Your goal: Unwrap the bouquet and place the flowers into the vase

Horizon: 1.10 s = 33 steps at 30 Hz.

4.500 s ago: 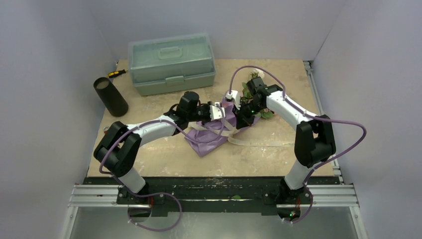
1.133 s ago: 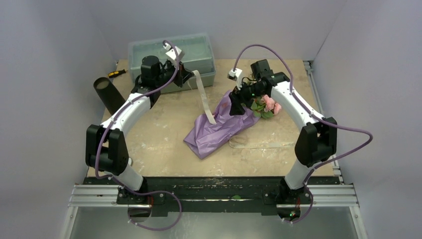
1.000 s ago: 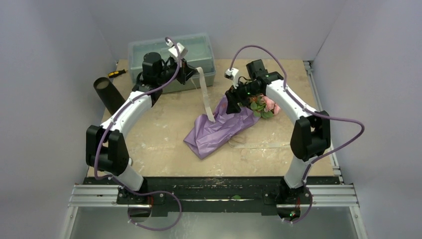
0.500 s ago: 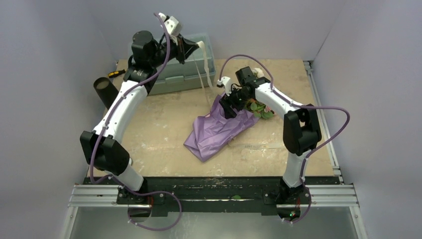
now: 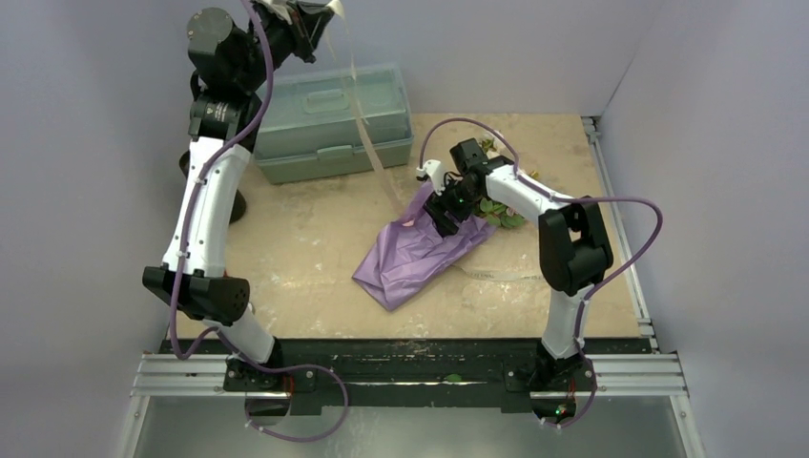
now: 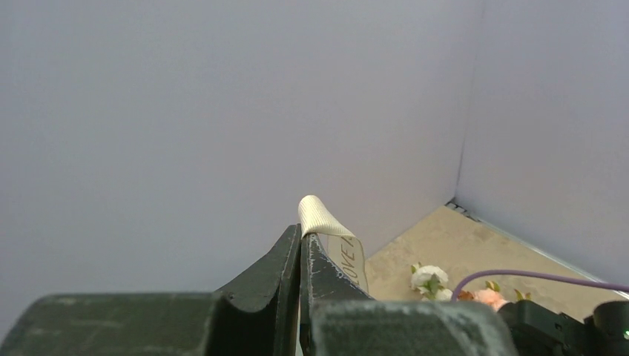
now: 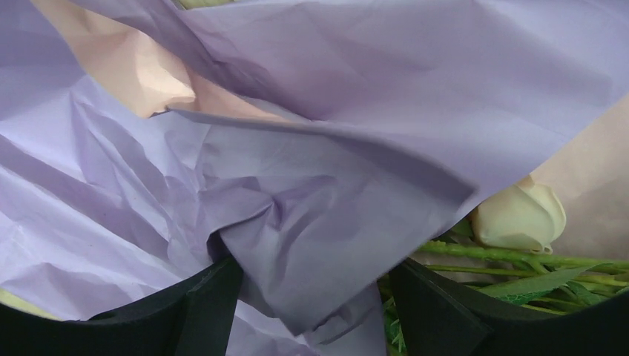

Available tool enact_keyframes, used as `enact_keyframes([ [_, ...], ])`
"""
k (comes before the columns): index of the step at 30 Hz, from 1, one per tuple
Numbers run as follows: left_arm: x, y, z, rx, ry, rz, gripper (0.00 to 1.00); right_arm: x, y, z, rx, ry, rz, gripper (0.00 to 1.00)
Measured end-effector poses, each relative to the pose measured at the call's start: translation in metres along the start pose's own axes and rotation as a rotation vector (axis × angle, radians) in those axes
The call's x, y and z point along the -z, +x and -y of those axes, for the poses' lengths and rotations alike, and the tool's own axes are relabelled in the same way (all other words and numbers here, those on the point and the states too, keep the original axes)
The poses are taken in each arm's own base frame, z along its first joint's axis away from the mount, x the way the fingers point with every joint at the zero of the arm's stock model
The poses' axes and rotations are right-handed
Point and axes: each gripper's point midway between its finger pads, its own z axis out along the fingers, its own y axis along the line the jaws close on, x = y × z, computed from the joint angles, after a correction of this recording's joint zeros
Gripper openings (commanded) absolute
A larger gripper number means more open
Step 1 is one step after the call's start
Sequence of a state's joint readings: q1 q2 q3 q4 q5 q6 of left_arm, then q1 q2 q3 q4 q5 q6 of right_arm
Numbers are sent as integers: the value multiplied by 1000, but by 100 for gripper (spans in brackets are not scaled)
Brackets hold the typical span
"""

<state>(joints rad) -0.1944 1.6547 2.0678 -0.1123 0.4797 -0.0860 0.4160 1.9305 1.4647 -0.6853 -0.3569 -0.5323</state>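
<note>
The bouquet's purple paper (image 5: 405, 256) lies crumpled mid-table, with the flowers (image 5: 496, 210) sticking out at its far right end. My left gripper (image 5: 307, 13) is raised high at the back left and is shut on the beige ribbon (image 5: 367, 124), which hangs down to the paper. In the left wrist view the ribbon (image 6: 326, 222) curls over the closed gripper (image 6: 300, 239). My right gripper (image 7: 311, 289) is open, its jaws astride a fold of purple paper (image 7: 297, 185). A white rose (image 7: 519, 215) and green stems (image 7: 504, 256) lie beside it. The black vase (image 5: 232, 203) is mostly hidden behind the left arm.
A pale green toolbox (image 5: 329, 119) stands at the back left, under the hanging ribbon. A loose ribbon end (image 5: 501, 275) trails on the table right of the paper. Grey walls close in the table on three sides.
My left arm has swung higher and further back-left, drawing the ribbon up with it. The right gripper has shifted slightly toward the back onto the paper's upper end.
</note>
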Motion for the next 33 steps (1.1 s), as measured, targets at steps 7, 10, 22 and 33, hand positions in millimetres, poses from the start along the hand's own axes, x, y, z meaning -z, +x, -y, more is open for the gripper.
enact_keyframes([
  [7, 12, -28, -40, -78, -185, 12, 0, -2, 8, 2, 8, 7, -20, 75],
  [10, 24, -40, -62, -142, -309, 3, 0, -1, 10, 5, 12, 15, -25, 74],
  [22, 157, 27, -138, -256, -796, -381, 0, 1, 18, 13, 14, 27, -35, 74],
  [33, 248, 165, -98, -204, -707, -840, 1, 2, 21, 15, 29, 26, -46, 73],
])
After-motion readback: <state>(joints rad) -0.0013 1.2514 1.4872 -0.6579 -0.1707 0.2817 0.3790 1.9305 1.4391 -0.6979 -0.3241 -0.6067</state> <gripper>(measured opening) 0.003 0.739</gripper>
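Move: High over the table, the left hand holds the ribbon; the black vase stands about 24 cm to its left, 4 cm back and some 43 cm below, and the toolbox about 13 cm ahead, 2 cm left and 45 cm down. The purple wrap's loose flap lies right at the right hand's open fingers, about 1 cm below; from that hand the flowers are roughly 8 cm ahead and 12 cm right, near its height. Left hand, still pinching the ribbon, swings about 20 cm left towards the vase, sinking; right drags the wrap right. ##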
